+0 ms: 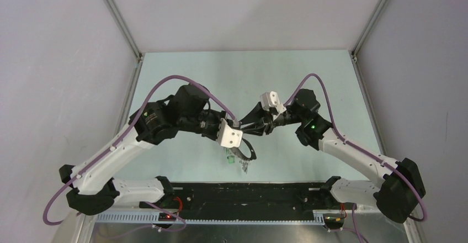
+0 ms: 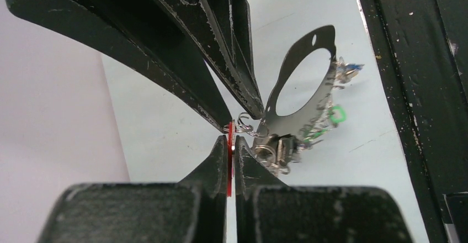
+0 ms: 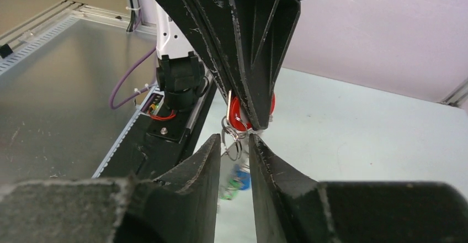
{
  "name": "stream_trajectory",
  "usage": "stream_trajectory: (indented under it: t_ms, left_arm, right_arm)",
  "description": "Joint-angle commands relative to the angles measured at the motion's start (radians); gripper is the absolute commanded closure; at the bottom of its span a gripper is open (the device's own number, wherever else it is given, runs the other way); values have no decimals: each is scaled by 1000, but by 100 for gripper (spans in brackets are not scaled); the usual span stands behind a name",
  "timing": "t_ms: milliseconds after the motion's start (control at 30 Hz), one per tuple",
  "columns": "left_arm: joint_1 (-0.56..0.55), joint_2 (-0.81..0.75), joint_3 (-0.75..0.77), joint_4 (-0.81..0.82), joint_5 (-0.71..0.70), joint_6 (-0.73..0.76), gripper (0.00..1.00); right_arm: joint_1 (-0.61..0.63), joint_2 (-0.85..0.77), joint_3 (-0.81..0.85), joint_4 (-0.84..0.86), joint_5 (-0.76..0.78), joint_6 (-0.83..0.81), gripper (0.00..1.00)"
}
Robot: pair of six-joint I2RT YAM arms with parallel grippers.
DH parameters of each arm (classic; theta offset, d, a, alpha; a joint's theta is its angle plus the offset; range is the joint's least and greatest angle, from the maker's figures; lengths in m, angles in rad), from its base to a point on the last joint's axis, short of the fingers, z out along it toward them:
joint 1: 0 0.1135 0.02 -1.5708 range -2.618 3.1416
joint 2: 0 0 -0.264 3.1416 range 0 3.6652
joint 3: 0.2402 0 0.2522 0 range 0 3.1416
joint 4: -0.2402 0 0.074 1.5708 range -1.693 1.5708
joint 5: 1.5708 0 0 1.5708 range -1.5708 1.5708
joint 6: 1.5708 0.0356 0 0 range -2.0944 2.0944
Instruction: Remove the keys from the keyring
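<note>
My left gripper [image 2: 230, 139] is shut on the thin red head of a key [image 2: 229, 160], held above the table; it is hidden in the top view [image 1: 236, 127]. Small silver split rings [image 2: 245, 127] link that key to the keyring [image 2: 326, 36], which hangs below it with green [image 2: 335, 114] and blue [image 2: 353, 66] keys. My right gripper [image 3: 234, 143] faces the left one tip to tip [image 1: 246, 126]. Its jaws stand a narrow gap apart around the small split rings [image 3: 230, 138], just under the red key head [image 3: 237, 113]. The keyring [image 1: 253, 153] dangles under both grippers.
A black strip [image 1: 248, 193] with the arm bases runs along the table's near edge. Grey walls and metal frame posts [image 1: 118, 16] enclose the pale green table [image 1: 309, 72]. Purple cables [image 1: 182, 78] loop over both arms.
</note>
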Motion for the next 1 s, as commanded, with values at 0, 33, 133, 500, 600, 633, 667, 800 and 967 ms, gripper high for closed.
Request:
stream_trajectory:
  t_ms: [0,33,133,500,600,633,667,800,967]
  left_arm:
    - [-7,-7,55,51,13,30,100]
    - [-7,-8,57,51,12,30,100]
    - [-9,-12,59,57,9,31,100]
    - [-9,-30,28,79,-24,25,100]
    - [-9,-40,-2,90,-62,11,100]
    - [-9,-43,-7,93,-67,4,100]
    - [-9,-45,-18,95,-81,-1,100]
    - [-9,-55,-49,104,-98,-17,100]
    - [-9,-63,-75,115,-81,-34,100]
  right_arm:
    - [17,5,52,20,-6,2,72]
    - [18,6,52,17,-5,1,72]
    - [22,13,52,8,-6,-1,75]
    - [2,-6,56,-8,36,19,100]
    - [-10,-23,55,-29,33,26,100]
    - [-16,-33,55,-41,30,26,100]
    - [-19,-38,55,-45,30,28,100]
    - [-38,-81,37,-30,39,53,100]
    - [-52,-108,-13,117,81,159,100]
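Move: The small wire ring hooked to the red tag lies right between the right hand's open fingertips, barely 1 cm left of its hand point and level. The red tag sits about 2 cm left of that hand and 1 cm higher. From the left hand, which still grips the red tag, the ring lies some 2 cm right and 1 cm down; the grey keyring plate hangs roughly 6 cm back, 1 cm right and 5 cm below. The small ring by the red tag is pinched as the right fingers shut fully around it, after creeping about half a centimetre left. The right hand then draws away to the right and up, some 2 cm each, turning about 5 degrees clockwise, while the left keeps its grip on the tag and eases about 1 cm forward. ##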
